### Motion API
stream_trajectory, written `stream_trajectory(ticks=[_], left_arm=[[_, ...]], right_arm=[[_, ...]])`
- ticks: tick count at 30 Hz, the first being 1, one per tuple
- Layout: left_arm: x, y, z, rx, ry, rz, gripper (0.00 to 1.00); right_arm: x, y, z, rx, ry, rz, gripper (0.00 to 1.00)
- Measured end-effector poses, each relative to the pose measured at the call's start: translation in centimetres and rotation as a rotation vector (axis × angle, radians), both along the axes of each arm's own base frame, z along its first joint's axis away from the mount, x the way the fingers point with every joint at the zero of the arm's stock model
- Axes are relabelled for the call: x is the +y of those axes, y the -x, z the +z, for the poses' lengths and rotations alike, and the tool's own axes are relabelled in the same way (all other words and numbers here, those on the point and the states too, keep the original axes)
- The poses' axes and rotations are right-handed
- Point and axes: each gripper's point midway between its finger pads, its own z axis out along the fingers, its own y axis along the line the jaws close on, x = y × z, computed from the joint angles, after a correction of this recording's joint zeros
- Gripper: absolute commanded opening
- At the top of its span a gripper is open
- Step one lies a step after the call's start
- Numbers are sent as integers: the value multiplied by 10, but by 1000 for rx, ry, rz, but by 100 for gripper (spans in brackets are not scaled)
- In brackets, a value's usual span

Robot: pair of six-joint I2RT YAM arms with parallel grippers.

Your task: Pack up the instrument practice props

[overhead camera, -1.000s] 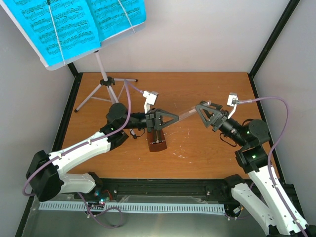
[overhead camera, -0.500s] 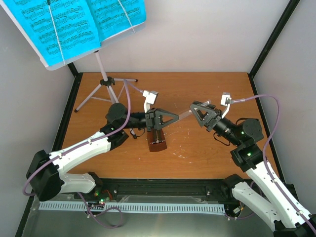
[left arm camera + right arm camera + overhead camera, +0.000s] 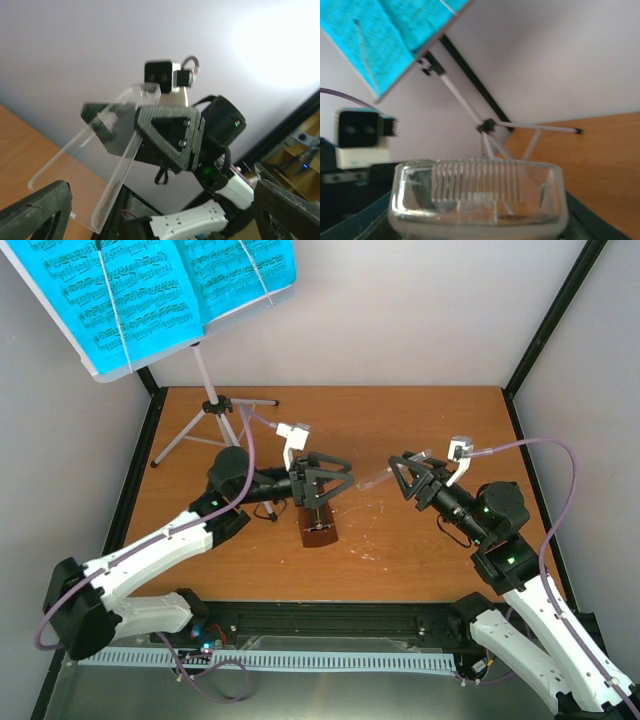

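The brown pyramid metronome (image 3: 318, 530) stands on the table, its front open. Its clear plastic cover (image 3: 374, 478) hangs in the air, and my right gripper (image 3: 405, 480) is shut on one end of it. In the right wrist view the cover (image 3: 477, 200) fills the space between my fingers. My left gripper (image 3: 322, 480) hovers over the metronome, open and clear of the cover (image 3: 95, 160); its jaws stand wide apart at the bottom of the left wrist view. The cyan sheet-music pages (image 3: 150, 290) rest on the silvery music stand (image 3: 215, 405) at the back left.
The stand's tripod legs (image 3: 180, 440) spread over the back left of the wooden table (image 3: 420, 420). Black frame posts (image 3: 545, 330) and pale walls close in the sides and back. A purple cable (image 3: 540, 455) loops beside the right arm.
My left gripper has opened, let go of the clear cover and drawn back slightly left. My right gripper has closed on the cover's other end and now carries it alone.
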Motion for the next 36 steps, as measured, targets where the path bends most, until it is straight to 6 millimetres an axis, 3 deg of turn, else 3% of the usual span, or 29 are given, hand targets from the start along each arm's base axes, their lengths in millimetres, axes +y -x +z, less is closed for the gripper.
stream_trajectory(ticks=[6, 11, 15, 20, 21, 22, 27, 30, 36], left_arm=[[52, -28, -9, -18, -71, 213, 100], [97, -45, -50, 48, -170, 370, 100], [116, -43, -91, 124, -239, 416, 99], [125, -34, -151, 228, -318, 419, 99], [127, -29, -177, 269, -347, 409, 100], [127, -28, -182, 279, -354, 408, 99], [130, -9, -248, 361, -401, 359, 99], [128, -7, -267, 386, -427, 332, 97], [118, -11, -279, 348, -437, 276, 92]], right_arm=[[-20, -9, -42, 55, 190, -139, 49], [-35, -5, -77, 88, 286, -201, 49], [-40, -5, -112, 137, 359, -212, 49], [-39, -5, -146, 187, 412, -198, 48], [-38, -4, -152, 194, 415, -191, 48], [-38, -4, -156, 199, 417, -185, 48], [-34, -4, -177, 220, 421, -163, 48], [-33, -5, -183, 223, 422, -160, 48], [-32, -5, -179, 200, 408, -160, 47]])
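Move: Ahead of the left hand by roughly 8 cm, 5 cm to its left and some 28 cm down, the wooden metronome's middle stands upright on the table. The clear cover, gripped by the right hand, is about 10 cm to the left hand's right and 2 cm ahead; the stand's nearest foot is 19 cm left, 14 cm ahead, 38 cm down. From the right hand, the metronome is 4 cm ahead, 16 cm left, 27 cm down. Backing off leftwards and slightly forward from the clear cover, the left hand clears it, then drops about 28 cm down beside the metronome's left side, fingers wide open and tipping down and swinging towards it. The right hand keeps its grip on the cover, eases a few centimetres right and sinks some 18 cm, tipping its fingers downward. ##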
